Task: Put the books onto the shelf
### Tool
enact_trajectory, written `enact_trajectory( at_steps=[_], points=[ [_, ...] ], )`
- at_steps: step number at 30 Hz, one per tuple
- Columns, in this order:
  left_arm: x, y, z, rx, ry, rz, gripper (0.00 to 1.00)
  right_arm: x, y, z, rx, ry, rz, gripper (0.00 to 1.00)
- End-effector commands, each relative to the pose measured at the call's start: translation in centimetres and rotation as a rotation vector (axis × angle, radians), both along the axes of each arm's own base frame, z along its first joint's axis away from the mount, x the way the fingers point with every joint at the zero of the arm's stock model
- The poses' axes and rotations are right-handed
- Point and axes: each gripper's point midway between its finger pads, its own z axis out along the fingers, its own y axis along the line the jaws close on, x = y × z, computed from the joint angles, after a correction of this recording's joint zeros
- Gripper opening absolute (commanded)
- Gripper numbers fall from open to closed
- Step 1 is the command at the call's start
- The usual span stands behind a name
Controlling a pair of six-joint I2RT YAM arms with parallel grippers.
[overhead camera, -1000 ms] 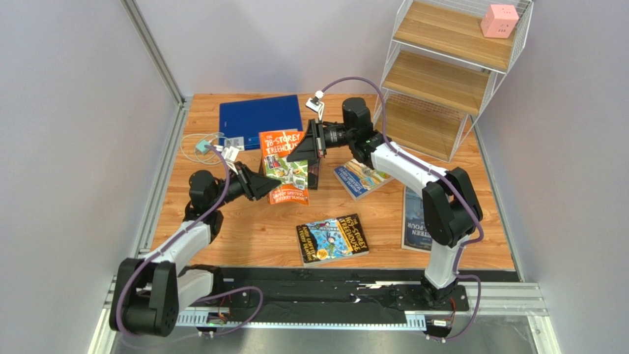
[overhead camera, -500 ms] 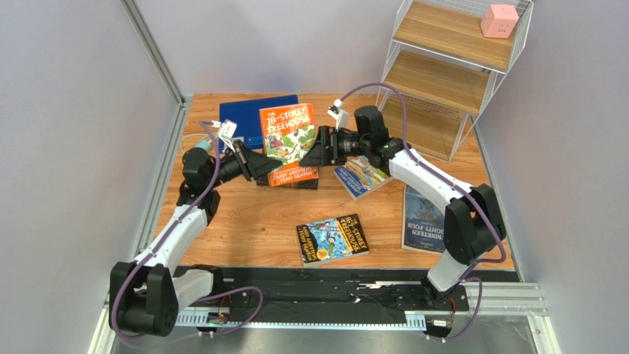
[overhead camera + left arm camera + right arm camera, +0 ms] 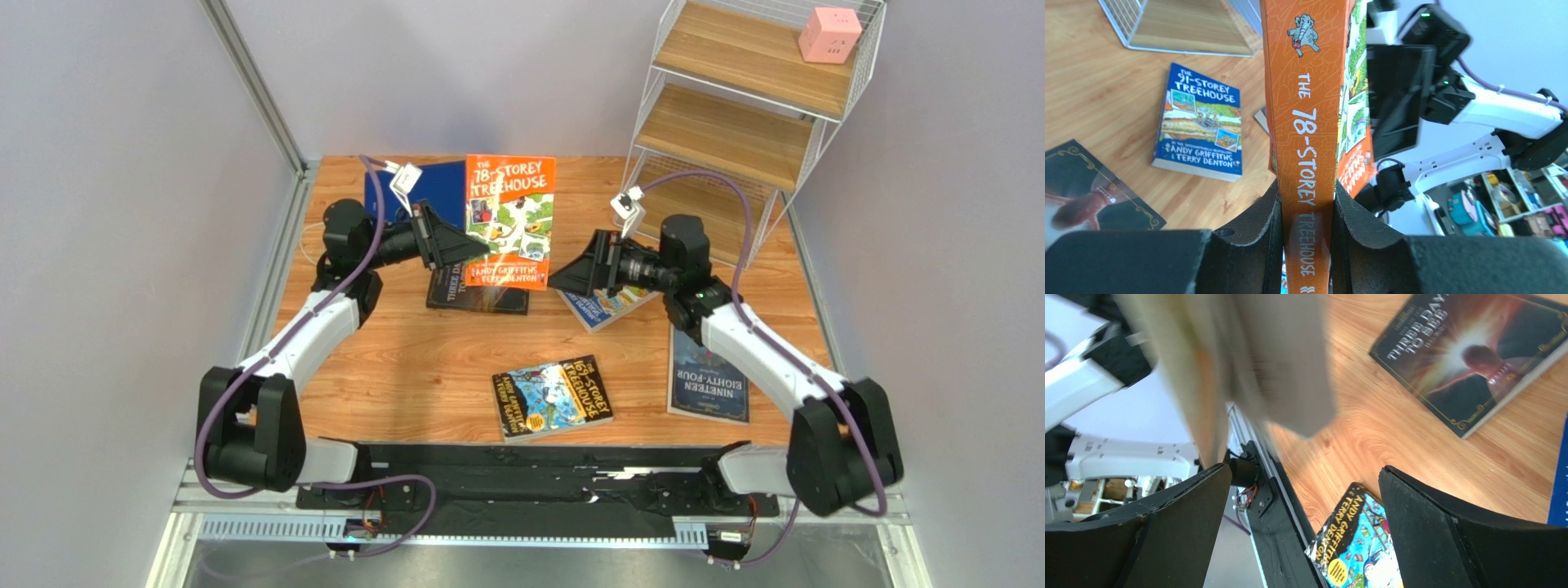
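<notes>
My left gripper [image 3: 456, 249] [image 3: 1306, 236] is shut on the spine of the orange "78-Storey Treehouse" book [image 3: 512, 218] [image 3: 1309, 122] and holds it upright above the table at the back. Its page edges [image 3: 1247, 355] show blurred in the right wrist view. My right gripper [image 3: 564, 277] [image 3: 1304, 478] stands open just right of that book, with nothing between its fingers. "Three Days to See" [image 3: 472, 292] [image 3: 1468, 355] lies under the held book. The blue cartoon-cover book [image 3: 604, 304] [image 3: 1201, 122], the dark cartoon-cover one [image 3: 552, 396] [image 3: 1358, 545] and navy "Nineteen Eighty-Four" [image 3: 708, 374] lie flat. The shelf [image 3: 736, 116] stands back right.
A pink cube [image 3: 829, 34] sits on the shelf's top board. A plain blue binder [image 3: 399, 186] lies at the back, behind the left arm. A cable and small teal plug lie by the left wall, mostly hidden. Grey walls close in the left, back and right sides.
The right gripper opened, let go of the orange book and drew back to the right. The left gripper closed on the book and raised it upright toward the back.
</notes>
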Motion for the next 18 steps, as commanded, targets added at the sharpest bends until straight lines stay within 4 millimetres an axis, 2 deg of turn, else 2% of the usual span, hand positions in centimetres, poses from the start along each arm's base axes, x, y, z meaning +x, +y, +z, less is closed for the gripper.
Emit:
enact_trajectory(
  at_steps=[1,6,11,14,18],
  points=[
    [-0.2,-0.8,3.9,-0.037,-0.165,-0.053,0.00,-1.6,-0.9,4.4,0.044,-0.198,-0.023,1.00],
    [0.2,-1.0,4.2,-0.044,-0.166,-0.055,0.00,-3.5,-2.6,3.8,-0.025,-0.188,-0.066,1.00],
    [-0.8,-2.8,5.1,-0.062,-0.175,-0.112,0.00,-4.4,-2.8,2.7,-0.035,-0.161,-0.056,1.00],
    [-1.8,-4.3,5.6,-0.076,-0.176,-0.160,0.00,-4.8,-2.7,2.8,-0.005,-0.167,-0.047,1.00],
    [-3.0,-5.4,6.2,-0.110,-0.176,-0.216,0.00,-4.9,-3.7,4.2,-0.003,-0.241,-0.112,1.00]
  ],
)
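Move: The left hand already grips the 78-Storey Treehouse by its spine; the wire shelf's bottom board lies about 25 cm ahead, 37 cm right and 26 cm below it. From the empty right hand that book's middle is some 5 cm ahead, 9 cm left and 10 cm up. The 91-Storey book lies 11 cm ahead, 8 cm right; Three Days to See 11 cm ahead, 15 cm left; the 168-Storey book 12 cm back, 2 cm left, all roughly 22 cm below. Back towards its base by about 5 cm and some 3 cm to the right goes the right hand, fingers wide open, rising as much as 5 cm and then sinking most of that again beside the held book's lower page-side corner. The left keeps its pinch on the spine, first dips slightly, then carries the book about 5 cm to the right, a little back and up, turning roughly 10 degrees clockwise. ##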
